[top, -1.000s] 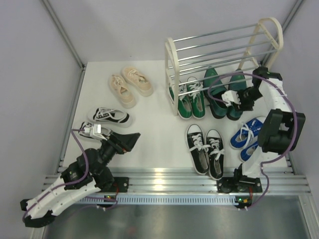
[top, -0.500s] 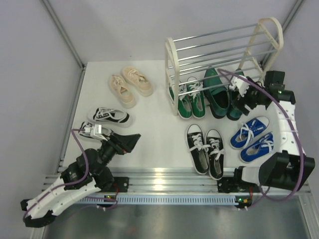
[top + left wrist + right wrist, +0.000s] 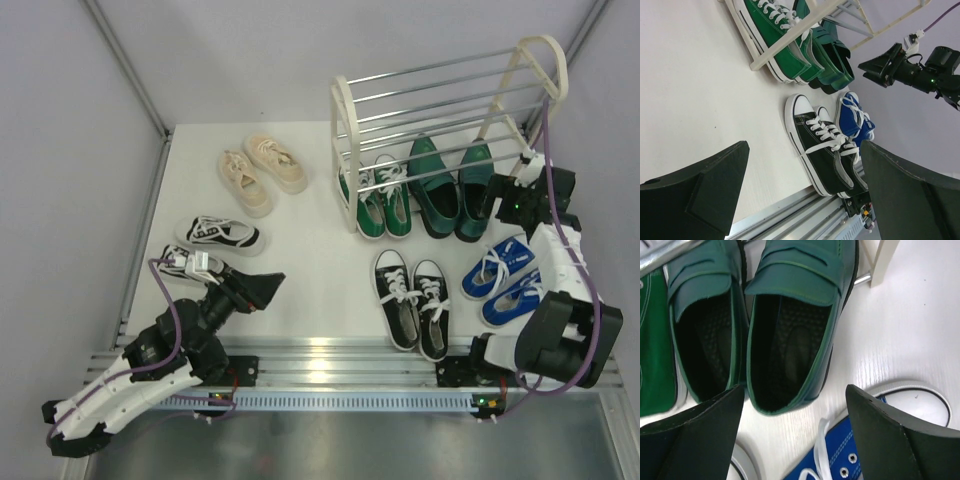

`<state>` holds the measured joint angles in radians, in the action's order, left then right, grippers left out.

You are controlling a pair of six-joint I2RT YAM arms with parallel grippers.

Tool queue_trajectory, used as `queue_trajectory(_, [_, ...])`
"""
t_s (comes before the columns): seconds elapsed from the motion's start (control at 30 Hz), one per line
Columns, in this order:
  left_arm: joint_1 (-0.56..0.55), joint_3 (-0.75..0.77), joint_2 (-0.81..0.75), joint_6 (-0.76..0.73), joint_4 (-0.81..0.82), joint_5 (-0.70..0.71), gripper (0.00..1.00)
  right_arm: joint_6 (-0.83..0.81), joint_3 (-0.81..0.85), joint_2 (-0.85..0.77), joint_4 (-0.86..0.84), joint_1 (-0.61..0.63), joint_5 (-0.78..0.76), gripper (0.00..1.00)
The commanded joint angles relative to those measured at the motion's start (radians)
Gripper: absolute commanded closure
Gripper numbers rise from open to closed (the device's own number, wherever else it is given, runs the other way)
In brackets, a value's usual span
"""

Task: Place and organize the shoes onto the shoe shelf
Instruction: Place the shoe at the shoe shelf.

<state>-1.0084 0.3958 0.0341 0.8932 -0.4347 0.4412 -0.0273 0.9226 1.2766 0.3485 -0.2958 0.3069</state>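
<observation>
The shoe shelf (image 3: pixel 350 110) stands at the back right. Under its low rods sit the green canvas sneakers (image 3: pixel 385 200) and the glossy dark green loafers (image 3: pixel 450 190). My right gripper (image 3: pixel 497 205) hangs open just to the right of the right loafer, holding nothing (image 3: pixel 792 395). Blue sneakers (image 3: pixel 505 280) lie below it, black ones (image 3: pixel 412 300) in the middle. Cream sneakers (image 3: pixel 262 170) and striped sneakers (image 3: pixel 220 235) lie on the left. My left gripper (image 3: pixel 262 287) is open and empty (image 3: pixel 804 150), near the striped pair.
The shelf's cream leg (image 3: pixel 885 260) stands right of the loafers. A blue sneaker's toe (image 3: pixel 850 455) lies directly under my right fingers. The metal rail (image 3: pixel 330 360) runs along the table's near edge. Grey walls close in both sides.
My right gripper has opened wider, let go of the right loafer and drawn back to its right. The right arm's elbow has swung down. The left arm has barely moved.
</observation>
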Motion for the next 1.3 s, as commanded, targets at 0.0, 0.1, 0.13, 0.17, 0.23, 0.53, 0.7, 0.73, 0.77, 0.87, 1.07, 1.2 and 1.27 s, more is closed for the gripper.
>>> queue_trajectory(0.0, [0.002, -0.017, -0.01, 0.009, 0.011, -0.024, 0.02, 0.179, 0.018, 0.036, -0.163, -0.002, -0.054, 0.19])
queue_trajectory(0.1, [0.002, -0.02, -0.011, 0.013, 0.011, -0.029, 0.02, 0.197, 0.021, 0.079, -0.181, 0.0, -0.081, 0.26])
queue_trajectory(0.13, [0.002, -0.018, -0.011, 0.013, 0.01, -0.027, 0.02, 0.198, 0.021, 0.09, -0.19, 0.0, -0.083, 0.28])
queue_trajectory(0.17, [0.002, -0.018, -0.01, 0.015, 0.011, -0.027, 0.02, 0.195, 0.022, 0.113, -0.19, 0.0, -0.086, 0.3])
queue_trajectory(0.23, [0.002, -0.02, -0.011, 0.016, 0.011, -0.029, 0.02, 0.19, 0.027, 0.145, -0.194, 0.001, -0.104, 0.34])
queue_trajectory(0.53, [0.002, -0.023, -0.011, 0.03, 0.014, -0.036, 0.02, 0.185, 0.012, 0.194, -0.253, 0.006, -0.114, 0.66])
queue_trajectory(0.7, [0.002, -0.015, -0.011, 0.027, 0.016, -0.035, 0.02, 0.202, 0.025, 0.204, -0.246, 0.006, -0.08, 0.91])
queue_trajectory(0.73, [0.002, -0.014, -0.011, 0.027, 0.014, -0.033, 0.02, 0.205, 0.027, 0.204, -0.246, 0.006, -0.08, 0.95])
queue_trajectory(0.77, [0.002, -0.014, -0.011, 0.026, 0.014, -0.033, 0.02, 0.207, 0.03, 0.201, -0.246, 0.006, -0.081, 0.96])
queue_trajectory(0.87, [0.002, -0.011, -0.011, 0.023, 0.014, -0.032, 0.02, 0.201, 0.032, 0.188, -0.247, 0.006, -0.084, 1.0])
queue_trajectory(1.07, [0.002, 0.0, -0.01, 0.01, 0.013, -0.025, 0.02, 0.188, -0.007, 0.107, -0.325, 0.006, -0.083, 1.0])
queue_trajectory(1.2, [0.002, 0.0, -0.013, 0.01, 0.013, -0.025, 0.02, 0.176, -0.016, 0.072, -0.382, 0.007, -0.055, 1.0])
queue_trajectory(1.27, [0.002, 0.0, -0.013, 0.012, 0.013, -0.027, 0.02, 0.162, -0.001, 0.076, -0.388, 0.009, -0.06, 1.0])
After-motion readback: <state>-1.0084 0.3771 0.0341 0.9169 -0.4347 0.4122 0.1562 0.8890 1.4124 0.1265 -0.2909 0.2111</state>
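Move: The right-hand green loafer on the shelf's bottom tier has its middle about 10 cm ahead of the right hand, 4 cm left and 9 cm below. The other green loafer lies 11 cm to the left of it; the nearer blue sneaker is some 12 cm back and 2 cm right of the hand; the shelf's right leg is roughly 13 cm ahead and 5 cm right. From the left hand, that right-hand loafer lies about 29 cm ahead and 53 cm right. The right-hand green loafer's right side wall, between strap and heel, gets pinched: the right hand sinks about 4.5 cm while reaching some 3.5 cm forward and a little right, turning about 10 degrees clockwise, and its open fingers shut on the thin wall. Keeping that pinch, it then rises about 1.5 cm. ##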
